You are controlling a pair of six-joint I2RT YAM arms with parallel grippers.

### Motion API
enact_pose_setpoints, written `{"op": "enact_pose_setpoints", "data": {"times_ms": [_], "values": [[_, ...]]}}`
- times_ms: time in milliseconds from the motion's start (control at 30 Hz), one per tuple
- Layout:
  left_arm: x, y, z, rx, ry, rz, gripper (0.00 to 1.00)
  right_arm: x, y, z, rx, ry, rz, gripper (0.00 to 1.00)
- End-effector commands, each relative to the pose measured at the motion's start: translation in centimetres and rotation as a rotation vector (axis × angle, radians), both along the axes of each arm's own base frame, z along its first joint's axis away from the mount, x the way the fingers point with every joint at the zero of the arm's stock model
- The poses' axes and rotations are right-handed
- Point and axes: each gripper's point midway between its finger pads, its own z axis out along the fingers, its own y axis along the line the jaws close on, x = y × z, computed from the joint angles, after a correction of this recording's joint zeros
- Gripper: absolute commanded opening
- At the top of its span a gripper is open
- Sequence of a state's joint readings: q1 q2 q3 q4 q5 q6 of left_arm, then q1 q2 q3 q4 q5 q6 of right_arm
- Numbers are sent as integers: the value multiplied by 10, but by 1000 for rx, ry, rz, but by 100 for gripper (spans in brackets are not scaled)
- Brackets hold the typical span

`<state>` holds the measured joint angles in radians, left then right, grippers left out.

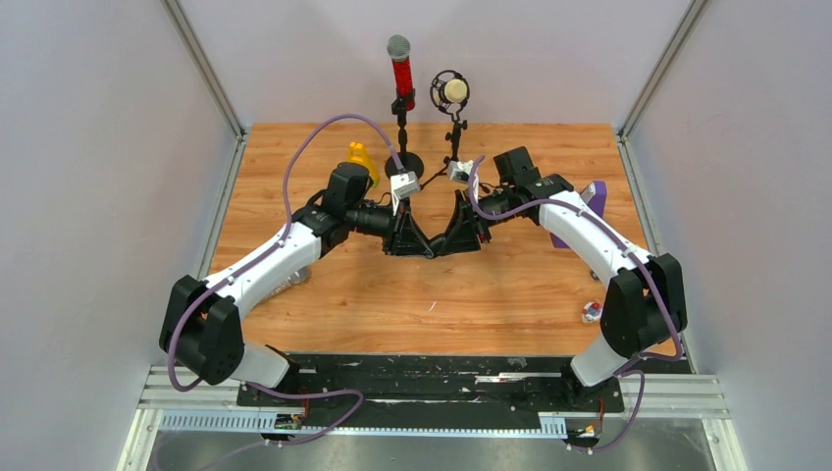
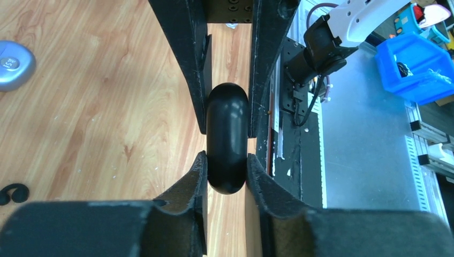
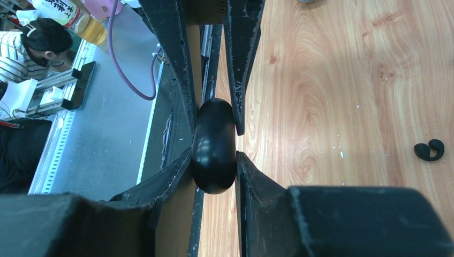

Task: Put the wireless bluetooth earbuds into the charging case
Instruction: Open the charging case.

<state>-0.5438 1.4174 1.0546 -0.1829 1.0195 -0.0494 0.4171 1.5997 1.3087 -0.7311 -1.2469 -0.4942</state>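
The glossy black charging case point(image 2: 227, 118) hangs closed above the wood table, pinched from opposite ends by both arms. My left gripper point(image 2: 226, 160) is shut on one rounded end. My right gripper point(image 3: 214, 155) is shut on the other end of the case point(image 3: 214, 128). In the top view the two grippers point(image 1: 417, 240) point(image 1: 453, 235) meet nose to nose at mid-table and hide the case. A black earbud point(image 3: 428, 151) lies loose on the wood to the right of my right fingers. It shows again as the black earbud point(image 2: 13, 193) at the left wrist view's lower left.
A red microphone point(image 1: 400, 69) and a round studio microphone point(image 1: 451, 93) stand on stands at the back. A yellow object point(image 1: 361, 162) lies behind the left arm and a purple one point(image 1: 594, 196) behind the right. A silver round device point(image 2: 13, 64) rests on the wood.
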Motion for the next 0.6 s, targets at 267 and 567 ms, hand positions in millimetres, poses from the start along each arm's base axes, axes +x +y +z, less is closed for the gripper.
{"op": "enact_pose_setpoints", "data": {"times_ms": [267, 567], "values": [[9, -5, 26, -43, -88, 53, 4, 9, -6, 29, 92, -40, -7, 50], [12, -3, 29, -50, -106, 81, 4, 12, -13, 30, 137, 39, -2, 58]]}}
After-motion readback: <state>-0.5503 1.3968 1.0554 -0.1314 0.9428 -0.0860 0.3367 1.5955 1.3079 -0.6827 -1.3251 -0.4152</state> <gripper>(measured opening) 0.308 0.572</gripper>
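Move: The black charging case sits between the two grippers, already pinched by both: its middle is roughly 2 cm to the right of the left hand and 2 cm to the left of the right hand, level with both. On the table, some 15 cm below, a black earbud lies about 17 cm ahead of the left hand and 8 cm to its left. The silver case lies roughly 20 cm ahead of the right hand and 10 cm to its right. The right fingers let go of the charging case, opening from about a third to over half wide, while the right hand draws off up, forward and to the right, about 1.5 cm each way. The left fingers keep their pinch as that hand drifts about 1 cm forward and nearly as much up, turning slightly counter-clockwise. ##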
